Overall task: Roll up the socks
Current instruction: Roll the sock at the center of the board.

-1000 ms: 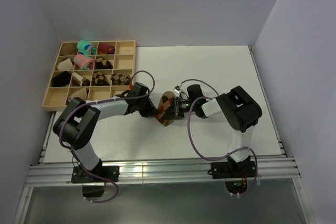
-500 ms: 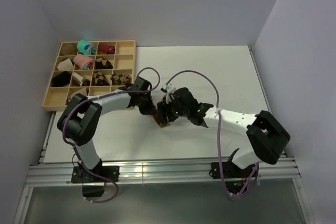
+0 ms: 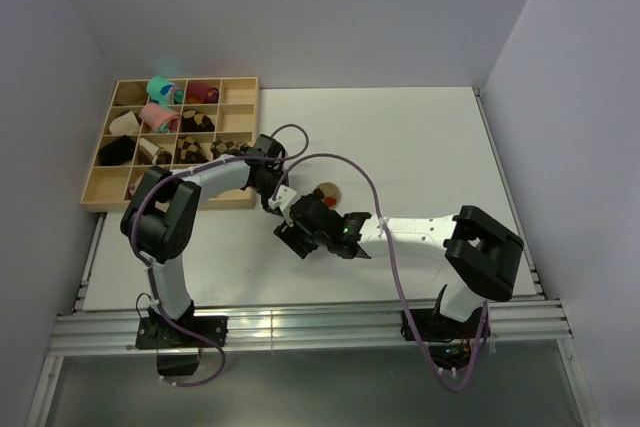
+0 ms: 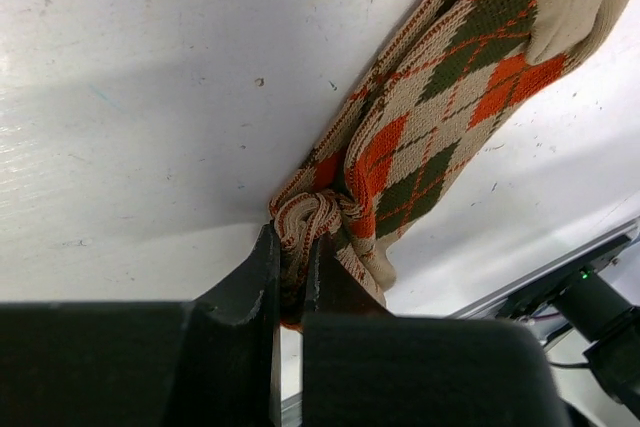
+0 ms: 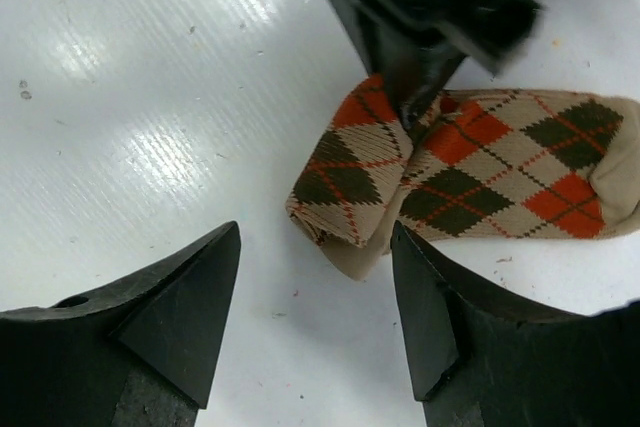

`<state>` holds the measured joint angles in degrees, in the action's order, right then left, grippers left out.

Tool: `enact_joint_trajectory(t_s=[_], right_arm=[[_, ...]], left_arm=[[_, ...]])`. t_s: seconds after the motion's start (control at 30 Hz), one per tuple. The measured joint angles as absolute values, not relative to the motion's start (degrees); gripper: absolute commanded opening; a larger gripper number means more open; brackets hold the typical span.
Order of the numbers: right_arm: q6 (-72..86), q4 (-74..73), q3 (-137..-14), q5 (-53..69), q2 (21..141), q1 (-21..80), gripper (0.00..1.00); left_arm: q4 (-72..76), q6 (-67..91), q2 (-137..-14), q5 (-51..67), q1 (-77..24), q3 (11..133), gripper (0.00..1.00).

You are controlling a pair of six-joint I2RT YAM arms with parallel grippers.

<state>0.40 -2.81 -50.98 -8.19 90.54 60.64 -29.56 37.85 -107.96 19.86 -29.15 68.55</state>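
Note:
The tan argyle socks (image 5: 480, 167) with brown and orange-red diamonds lie flat on the white table, one end folded over. My left gripper (image 4: 295, 247) is shut on a bunched edge of the socks (image 4: 440, 97); its black fingers (image 5: 415, 67) show in the right wrist view, coming down on the fold. My right gripper (image 5: 315, 247) stands open just short of the folded end, touching nothing. From above, only a tan tip of the socks (image 3: 325, 190) shows past the right gripper (image 3: 293, 238) and the left gripper (image 3: 277, 195).
A wooden compartment tray (image 3: 100, 197) at the back left holds several rolled socks in pink, teal, maroon and brown-cream. The two forearms meet over the table's middle. White table (image 3: 420, 147) stretches to the right and back.
My right gripper has opened and let go of the socks, and its arm has reached left. The left gripper has shut on the socks' edge and held them in place.

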Motion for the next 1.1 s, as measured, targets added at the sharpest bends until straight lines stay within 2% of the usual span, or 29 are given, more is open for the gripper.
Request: enact_joint_trajectory(t_s=[0.47, 0.57, 0.67, 0.7, 0.87, 0.93, 1.1], right_arm=[[-5.9, -3.1, -54.7, -20.0, 101.1, 66.4, 0.68], [-6.4, -2.6, -54.8, -22.6, 102.0, 67.0, 0.61], [-6.9, -2.6, -54.8, -23.9, 102.4, 67.3, 0.45], [-6.9, -2.6, -54.8, -24.1, 102.5, 67.3, 0.32], [-6.7, -2.6, -54.7, -24.3, 102.5, 67.6, 0.05], [-6.3, -2.5, -54.6, -23.9, 102.3, 67.6, 0.00], [-4.3, -1.7, -53.8, -22.1, 101.6, 67.1, 0.02]], left_arm=[[-32.2, 33.8, -109.6, 22.1, -28.8, 70.6, 0.01], [-32.4, 33.4, -109.7, 22.8, -28.7, 70.6, 0.01], [-32.6, 32.9, -109.9, 23.6, -28.6, 70.6, 0.00], [-32.6, 32.6, -110.0, 23.8, -28.6, 70.6, 0.01], [-32.4, 32.3, -110.1, 24.4, -28.4, 70.6, 0.01], [-32.3, 32.4, -110.1, 24.6, -28.3, 70.5, 0.01], [-31.7, 32.6, -109.9, 24.9, -28.2, 69.9, 0.01]])
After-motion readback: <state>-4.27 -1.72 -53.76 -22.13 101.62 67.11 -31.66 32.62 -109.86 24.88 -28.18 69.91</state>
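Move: The sock's folded end lies some 5 cm below the open right fingers, about 2 cm ahead and 1 cm to their left; the sock's loose toe end is about 8 cm ahead of that hand and 9 cm to its right. The left hand already pinches the fold, whose middle is about 2 cm behind its fingertips, level left to right and about 1 cm lower. From the right hand, the sock tray's middle lies some 20 cm ahead and 24 cm to the left. The right fingers close from wide open to nearly shut, pinching the free edge of the sock's folded end, just on the base side of the left fingertips. Before that the right hand edges left about 1 cm and sinks some 4.5 cm onto the fold, turning about 15 degrees. The left hand keeps its pinch, staying almost in place. ##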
